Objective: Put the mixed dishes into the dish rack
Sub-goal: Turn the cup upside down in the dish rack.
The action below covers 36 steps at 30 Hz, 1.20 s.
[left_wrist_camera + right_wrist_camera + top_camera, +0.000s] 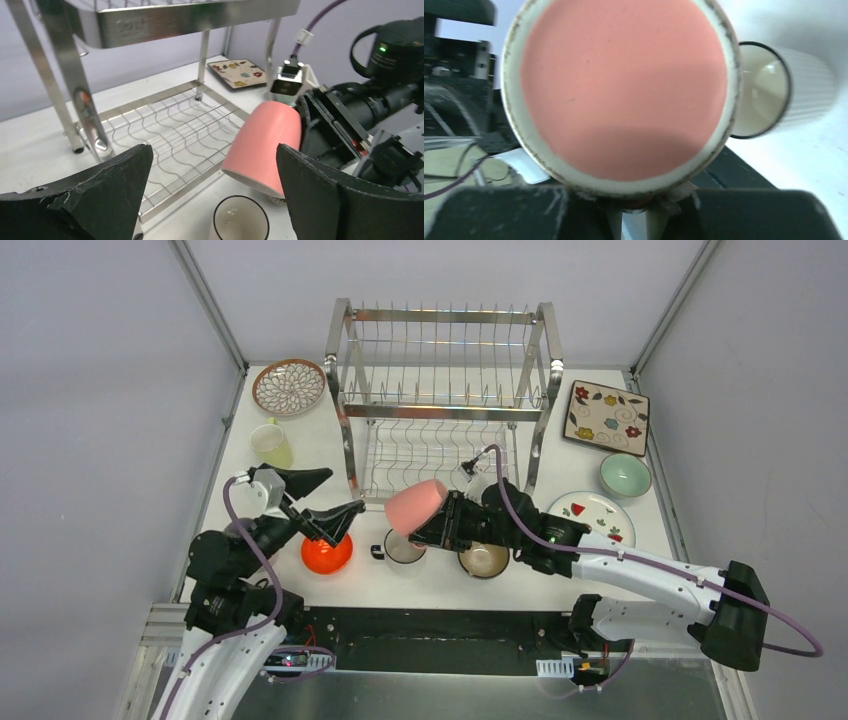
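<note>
My right gripper (447, 520) is shut on a pink cup (416, 505), held tilted above the table just in front of the dish rack (445, 390). The cup's base (624, 85) fills the right wrist view, above the gripper (659, 200). My left gripper (347, 490) stands wide open and empty, above the orange bowl (327, 553). From the left wrist, the open gripper (214, 155) faces the pink cup (265, 145), the white mug (241, 220) and the rack's lower tier (170, 125). The white mug (404, 546) and brown bowl (484, 559) sit below the pink cup.
A petal-pattern plate (289, 386) and a pale yellow cup (271, 444) lie left of the rack. To its right are the square floral plate (606, 417), mint bowl (626, 475) and strawberry plate (592, 515). The rack holds no dishes.
</note>
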{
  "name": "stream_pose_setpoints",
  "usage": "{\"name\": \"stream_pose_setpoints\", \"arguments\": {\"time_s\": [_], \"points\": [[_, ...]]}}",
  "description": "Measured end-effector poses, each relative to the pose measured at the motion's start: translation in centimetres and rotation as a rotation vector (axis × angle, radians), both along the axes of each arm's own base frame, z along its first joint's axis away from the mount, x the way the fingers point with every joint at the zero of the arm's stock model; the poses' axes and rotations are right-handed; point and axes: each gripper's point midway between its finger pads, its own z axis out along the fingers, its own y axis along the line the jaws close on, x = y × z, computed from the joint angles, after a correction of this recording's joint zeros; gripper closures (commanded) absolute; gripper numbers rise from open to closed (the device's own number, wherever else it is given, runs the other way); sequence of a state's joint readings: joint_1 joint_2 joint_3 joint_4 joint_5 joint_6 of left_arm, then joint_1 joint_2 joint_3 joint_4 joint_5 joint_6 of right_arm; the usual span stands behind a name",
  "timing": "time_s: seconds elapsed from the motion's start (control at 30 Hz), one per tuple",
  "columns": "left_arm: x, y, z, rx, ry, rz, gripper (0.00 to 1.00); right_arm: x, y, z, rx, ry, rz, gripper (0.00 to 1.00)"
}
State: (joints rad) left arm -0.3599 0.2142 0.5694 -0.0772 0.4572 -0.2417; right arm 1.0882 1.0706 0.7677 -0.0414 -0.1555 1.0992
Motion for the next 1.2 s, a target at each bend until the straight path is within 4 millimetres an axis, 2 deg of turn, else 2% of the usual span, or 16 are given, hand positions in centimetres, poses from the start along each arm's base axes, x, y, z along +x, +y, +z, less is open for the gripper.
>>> {"name": "stream_pose_setpoints", "arguments": {"time_s": [0.13,0.2,0.27,0.37,0.53,0.87,1.07,1.2], "points": [[1.7,0.7,-1.4,0.031,0.088,0.078,0.01,0.1,-1.5,-3.1,-0.141,-0.011,-0.009,1.0],[2.5,1.2,-2.0,0.048,0.134,0.118,0.01,0.7,-2.8,-4.7,-0.248,-0.083,-0.013,1.0],[3.1,1.9,-2.4,0.066,0.168,0.172,0.01,1.4,-3.7,-5.4,-0.332,-0.149,-0.015,1.0],[3.7,3.1,-2.8,0.081,0.193,0.246,0.01,2.9,-4.6,-5.6,-0.458,-0.251,-0.018,1.0],[3.7,4.3,-3.5,0.095,0.209,0.312,0.01,5.4,-5.1,-5.0,-0.582,-0.405,-0.025,1.0],[4.1,5.6,-3.8,0.106,0.215,0.386,0.01,8.5,-6.5,-7.9,-0.835,-0.573,0.009,1.0],[4.0,5.7,-4.3,0.114,0.23,0.393,0.01,10.4,-6.3,-7.7,-0.893,-0.697,0.007,1.0],[3.9,5.8,-4.5,0.117,0.235,0.393,0.01,11.9,-5.8,-8.5,-0.953,-0.773,0.021,1.0]]}}
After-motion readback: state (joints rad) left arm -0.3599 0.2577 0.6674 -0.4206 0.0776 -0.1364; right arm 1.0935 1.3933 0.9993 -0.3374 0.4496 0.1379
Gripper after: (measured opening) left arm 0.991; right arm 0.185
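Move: The right hand holds the pink cup by its handle, with the lower tier of the dish rack as its goal: the tier's middle lies about 24 cm straight ahead and some 16 cm below. The white mug stands about 4 cm ahead, 6 cm left and 14 cm below; the tan bowl about 4 cm ahead, 10 cm right and 16 cm below. From the empty left hand, that tier's middle is roughly 20 cm ahead, 18 cm right and 27 cm below. Keeping its pinch on the pink cup's handle, the right hand first sinks and swings about 5 cm to its right, then carries the cup forward towards the lower rack, about 12 cm ahead and 8 cm down in all, while the wrist turns some 70 degrees so that fingers and cup mouth go from pointing left to forward-left and more steeply down. The left hand, already free of the cup and wide open, draws clear, forward and down at first and then mainly to its left, turning about 20 degrees counter-clockwise. ##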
